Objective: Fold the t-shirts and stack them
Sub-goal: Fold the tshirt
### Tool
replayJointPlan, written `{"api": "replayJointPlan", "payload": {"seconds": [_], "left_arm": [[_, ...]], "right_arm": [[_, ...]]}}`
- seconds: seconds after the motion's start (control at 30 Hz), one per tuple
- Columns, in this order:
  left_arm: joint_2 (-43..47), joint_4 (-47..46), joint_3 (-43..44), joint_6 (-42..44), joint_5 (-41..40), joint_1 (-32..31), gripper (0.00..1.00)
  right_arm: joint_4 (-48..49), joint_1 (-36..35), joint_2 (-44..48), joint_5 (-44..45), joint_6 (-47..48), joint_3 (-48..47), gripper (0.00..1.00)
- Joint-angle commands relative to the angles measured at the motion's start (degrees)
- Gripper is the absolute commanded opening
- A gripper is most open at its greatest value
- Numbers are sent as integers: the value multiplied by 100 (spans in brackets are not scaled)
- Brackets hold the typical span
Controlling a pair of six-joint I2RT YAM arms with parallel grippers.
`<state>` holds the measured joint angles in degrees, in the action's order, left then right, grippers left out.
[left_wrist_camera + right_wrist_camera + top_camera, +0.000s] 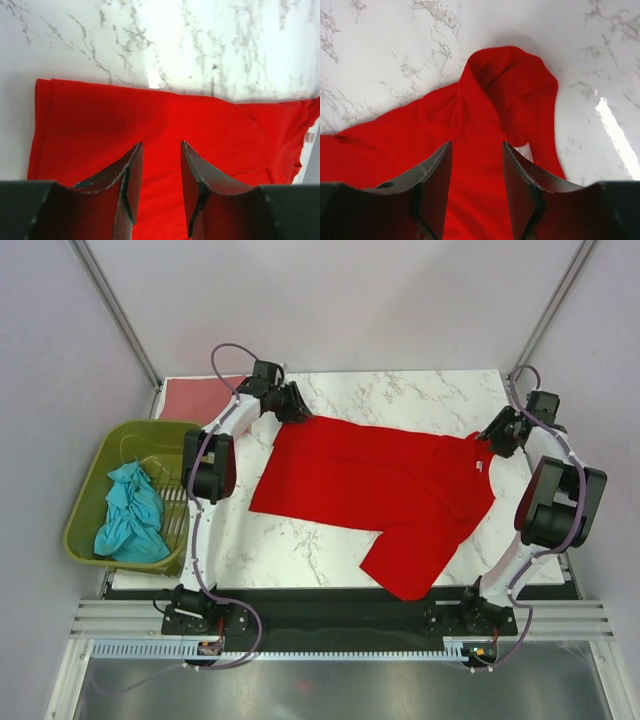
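Observation:
The bright red t-shirt lies spread across the marble table, with one sleeve hanging toward the near edge. My left gripper hovers open over the shirt's far left corner, red cloth showing below the gap. My right gripper stands open above the collar end, where the cloth bunches beside a small white label. A teal t-shirt is crumpled in the basket. A dusty pink t-shirt lies flat at the table's back left corner.
The olive-green plastic basket stands on the table's left end. Bare marble shows in front of the shirt and behind it. Grey walls and frame posts enclose the table.

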<state>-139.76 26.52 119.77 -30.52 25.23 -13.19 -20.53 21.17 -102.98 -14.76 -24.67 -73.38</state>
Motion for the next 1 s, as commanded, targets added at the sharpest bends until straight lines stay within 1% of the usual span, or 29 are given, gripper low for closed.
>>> {"api": "replayJointPlan", "payload": {"seconds": [0.0, 0.13, 0.23, 0.3, 0.33, 0.37, 0.43, 0.47, 0.53, 0.6, 0.7, 0.77, 0.83, 0.87, 0.97], "left_arm": [[-349, -33, 433, -67, 78, 27, 43], [-587, -24, 522, -77, -44, 27, 43], [-578, -16, 408, -50, -501, 53, 43], [-508, -7, 302, -68, -861, 88, 43], [-473, -16, 276, -50, -1106, 97, 43], [-438, -16, 241, -42, -1230, 97, 43], [-438, -16, 249, 2, -1537, 115, 43], [-429, -16, 266, 20, -1626, 115, 43], [-455, -7, 293, 29, -1915, 115, 44], [-499, 11, 293, 11, -2083, 141, 44], [-525, 28, 240, -138, -2172, 194, 43], [-526, 37, 170, -182, -2189, 203, 43], [-508, 37, 118, -191, -2189, 203, 43], [-517, 37, 109, -200, -2181, 203, 43], [-517, 28, 170, -174, -1988, 203, 43]], "right_arm": [[331, 1, -485, -316, 339, -614, 52], [295, 1, -1319, -702, 533, -1011, 50], [374, -16, -1663, -748, 550, -1160, 48], [436, -16, -1900, -625, 577, -1335, 40], [436, -8, -2006, -598, 586, -1441, 34], [436, -7, -2120, -572, 603, -1677, 24], [436, 10, -2445, -554, 595, -1950, 16], [436, 1, -2551, -571, 568, -2239, 9], [480, 10, -2832, -615, 516, -2521, 1], [498, 1, -3069, -607, 411, -2907, 0], [463, 10, -3176, -624, 200, -3103, 0], [524, 10, -3071, -607, 68, -2806, 0], [821, 10, -2825, -667, -169, -2463, 0], [1171, 1, -2650, -694, -275, -2096, 0], [1412, -25, -2604, -756, -469, -1934, 0]]}}
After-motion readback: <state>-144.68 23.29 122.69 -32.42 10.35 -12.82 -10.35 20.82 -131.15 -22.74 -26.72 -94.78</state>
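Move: The right hand's open fingers hover about 7 cm above the t-shirt. The folded top right part they go for lies some 6 cm ahead and level sideways, and the white neck tag is about 2 cm ahead and 1 cm to the right. The left hand's target is the t-shirt right below it, about 4 cm down. From that hand, the shirt's top left corner is roughly 4 cm ahead and 7 cm left, and the folded pink shirt some 10 cm ahead and 28 cm left. Forward and down goes the right hand onto the t-shirt's top right fold, where its fingers shut and pinch the cloth, then pull it about 7 cm farther forward near table height, easing back slightly at the end. The left hand sinks about 4 cm to press its still parted fingertips on the shirt, then drags it forward and left, turning counter-clockwise. ##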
